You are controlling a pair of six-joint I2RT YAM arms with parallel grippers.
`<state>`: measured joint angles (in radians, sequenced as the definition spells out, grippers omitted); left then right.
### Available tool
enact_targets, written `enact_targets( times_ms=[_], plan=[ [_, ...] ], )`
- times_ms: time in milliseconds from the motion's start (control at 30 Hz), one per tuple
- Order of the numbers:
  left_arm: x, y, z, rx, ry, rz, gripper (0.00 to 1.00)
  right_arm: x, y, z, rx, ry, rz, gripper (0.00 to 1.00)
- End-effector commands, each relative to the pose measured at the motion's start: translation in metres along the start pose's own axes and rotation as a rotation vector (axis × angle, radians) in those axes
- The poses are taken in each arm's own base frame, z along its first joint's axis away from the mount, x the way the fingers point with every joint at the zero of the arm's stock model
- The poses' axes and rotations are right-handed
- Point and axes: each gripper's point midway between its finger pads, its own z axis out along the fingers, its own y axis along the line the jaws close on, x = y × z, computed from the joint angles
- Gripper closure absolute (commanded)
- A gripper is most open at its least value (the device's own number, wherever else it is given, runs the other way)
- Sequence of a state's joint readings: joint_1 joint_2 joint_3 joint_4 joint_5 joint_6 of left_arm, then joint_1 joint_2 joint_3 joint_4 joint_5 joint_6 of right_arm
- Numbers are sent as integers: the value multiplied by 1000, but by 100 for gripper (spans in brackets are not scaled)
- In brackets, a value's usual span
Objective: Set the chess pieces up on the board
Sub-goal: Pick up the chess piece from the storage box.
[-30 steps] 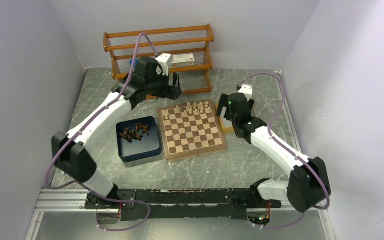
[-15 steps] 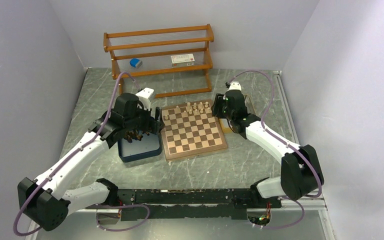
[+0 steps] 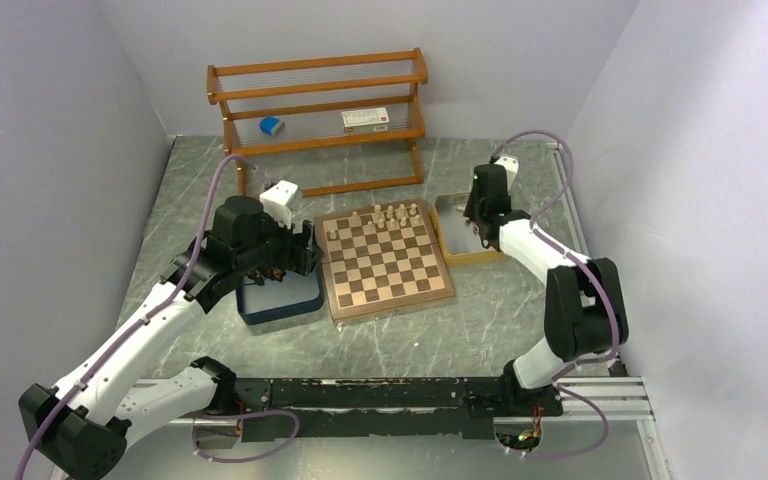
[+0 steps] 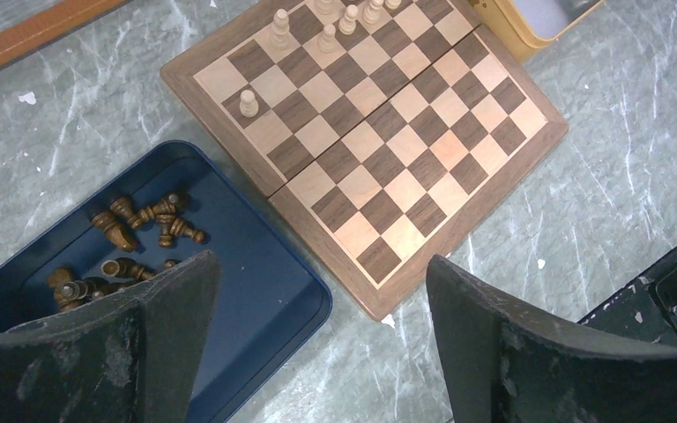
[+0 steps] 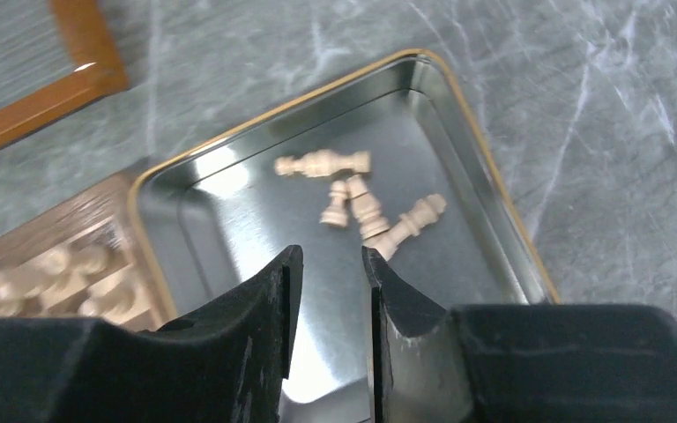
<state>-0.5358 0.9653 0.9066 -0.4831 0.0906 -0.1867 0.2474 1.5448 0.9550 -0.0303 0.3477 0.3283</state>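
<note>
The board lies mid-table and also shows in the left wrist view. Several cream pieces stand on its far rows. Several dark brown pieces lie in the navy tray, left of the board. My left gripper is open and empty, high above the gap between the navy tray and the board. My right gripper is narrowly open and empty, low over the yellow-rimmed metal tray. Several cream pieces lie just beyond its fingertips.
A wooden rack stands at the back, holding a blue object and a white box. The yellow-rimmed tray touches the board's right edge. Walls close in on the left and right. A metal rail runs along the front.
My left arm has swung back from the rack to above the navy tray. My right gripper has moved from the board's right edge out over the yellow-rimmed tray.
</note>
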Motion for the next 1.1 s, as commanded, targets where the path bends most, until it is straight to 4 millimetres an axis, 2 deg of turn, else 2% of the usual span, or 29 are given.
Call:
enact_targets(
  times_ms=[0,233,533,833,967,1067],
  plan=[
    [-7,-1,-4,6,-49,14,10,-3,-12,18,57,27,72,66],
    [-8,4,-8,-25,-56,18,10,20,-12,40,97,74,135,64],
    [-10,8,-11,-48,-73,16,10,53,-5,61,78,146,151,68],
    [-9,8,-10,-49,-66,17,10,48,-6,72,107,139,132,69],
    [-8,9,-11,-57,-66,14,10,53,-10,75,124,144,101,63],
    [-10,10,-13,-65,-78,13,10,58,-14,75,134,148,77,65]
  ],
)
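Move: The pawn lying in the yellow-rimmed storage box is about 5 cm ahead of the right hand, 1 cm to its right and some 12 cm below. The long piece lies 3 cm beyond the pawn, the knight touches it 2 cm to its right, and a tall piece lies roughly 6 cm to its right and 3 cm nearer. From the left hand the pawn is about 22 cm ahead, 39 cm right and 21 cm below. The right hand sinks about 9 cm towards the pawn, fingers staying part-open, tipping down some 10 degrees. ##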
